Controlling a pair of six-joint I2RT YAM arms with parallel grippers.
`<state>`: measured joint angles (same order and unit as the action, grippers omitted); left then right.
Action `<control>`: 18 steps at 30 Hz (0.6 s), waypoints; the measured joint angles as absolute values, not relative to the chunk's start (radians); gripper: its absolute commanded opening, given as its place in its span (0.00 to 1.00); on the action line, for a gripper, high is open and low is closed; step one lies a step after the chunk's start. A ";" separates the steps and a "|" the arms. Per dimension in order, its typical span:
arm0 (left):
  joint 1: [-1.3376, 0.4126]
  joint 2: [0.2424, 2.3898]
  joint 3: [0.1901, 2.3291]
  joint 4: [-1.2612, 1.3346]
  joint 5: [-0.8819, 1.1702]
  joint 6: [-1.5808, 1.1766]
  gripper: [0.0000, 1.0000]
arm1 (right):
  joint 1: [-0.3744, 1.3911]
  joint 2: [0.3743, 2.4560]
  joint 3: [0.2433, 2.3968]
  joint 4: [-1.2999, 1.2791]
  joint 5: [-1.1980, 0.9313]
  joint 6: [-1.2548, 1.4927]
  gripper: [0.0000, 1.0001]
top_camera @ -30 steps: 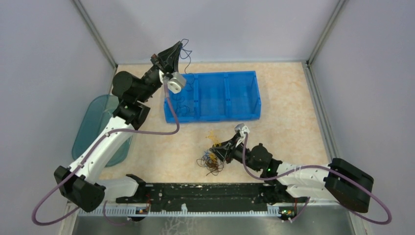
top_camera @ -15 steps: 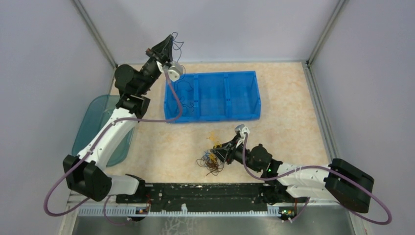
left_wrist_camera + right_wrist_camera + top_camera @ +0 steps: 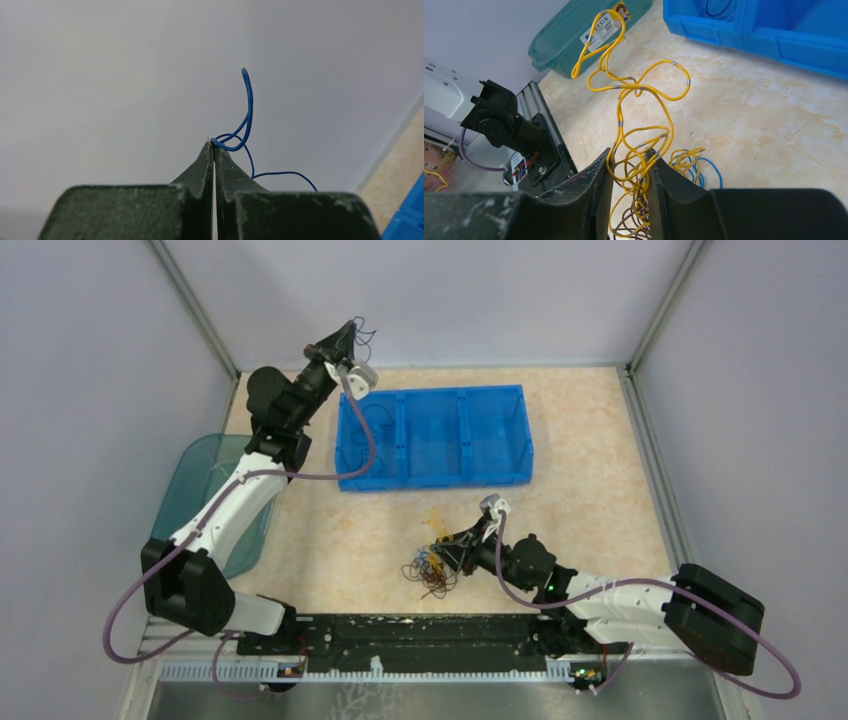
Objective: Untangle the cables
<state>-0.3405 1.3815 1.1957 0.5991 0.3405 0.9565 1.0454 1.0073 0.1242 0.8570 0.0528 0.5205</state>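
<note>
The cables lie as a tangle of yellow, brown and blue wires on the table in front of the right arm. My right gripper is shut on this tangle, with yellow wires and brown wires pinched between its fingers. Yellow loops stand up above the jaws, and a blue wire lies just to the right. My left gripper is raised high by the back wall, shut on a single thin blue wire that curls up from its tips.
A blue three-compartment bin stands behind the tangle, with a wire loop in its left compartment. A teal basin sits at the table's left edge. Grey walls close in three sides.
The left arm has swung back and to the left, carrying the blue wire lower toward the back wall. The right arm and the tangle have stayed put.
</note>
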 measured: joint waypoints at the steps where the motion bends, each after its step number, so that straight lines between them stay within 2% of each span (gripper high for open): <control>1: -0.340 1.390 1.194 0.590 0.336 0.948 0.03 | 1.045 1.007 0.125 0.855 0.053 0.521 0.30; 6: -0.340 1.430 1.192 0.422 0.317 0.902 0.13 | 1.045 0.993 0.125 0.841 0.053 0.521 0.30; 12: -0.335 1.472 1.196 0.112 0.306 0.837 0.17 | 1.045 0.986 0.125 0.832 0.056 0.520 0.30; 18: -0.329 1.501 1.201 -0.115 0.306 0.802 0.44 | 1.045 0.982 0.126 0.821 0.056 0.521 0.30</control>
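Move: The left compartment of the blue box, where the blue cable held high in the left hand is going, lies about 8 cm ahead of that hand, 2 cm right and some 42 cm below. The middle compartment is about 15 cm to the right of the left one. The green bin lies some 35 cm to the hand's left and 5 cm back, also far below. From the right hand, the left compartment is about 34 cm ahead, 17 cm left and 10 cm lower. The blue cable pinched in the left hand's shut fingers is let go over the left compartment: the hand drops fast, some 23 cm almost straight down towards the box, edging forward a little at first and then easing back, while the wrist tips about 50 degrees from pointing upward to pointing down and the fingers open to roughly a third. ##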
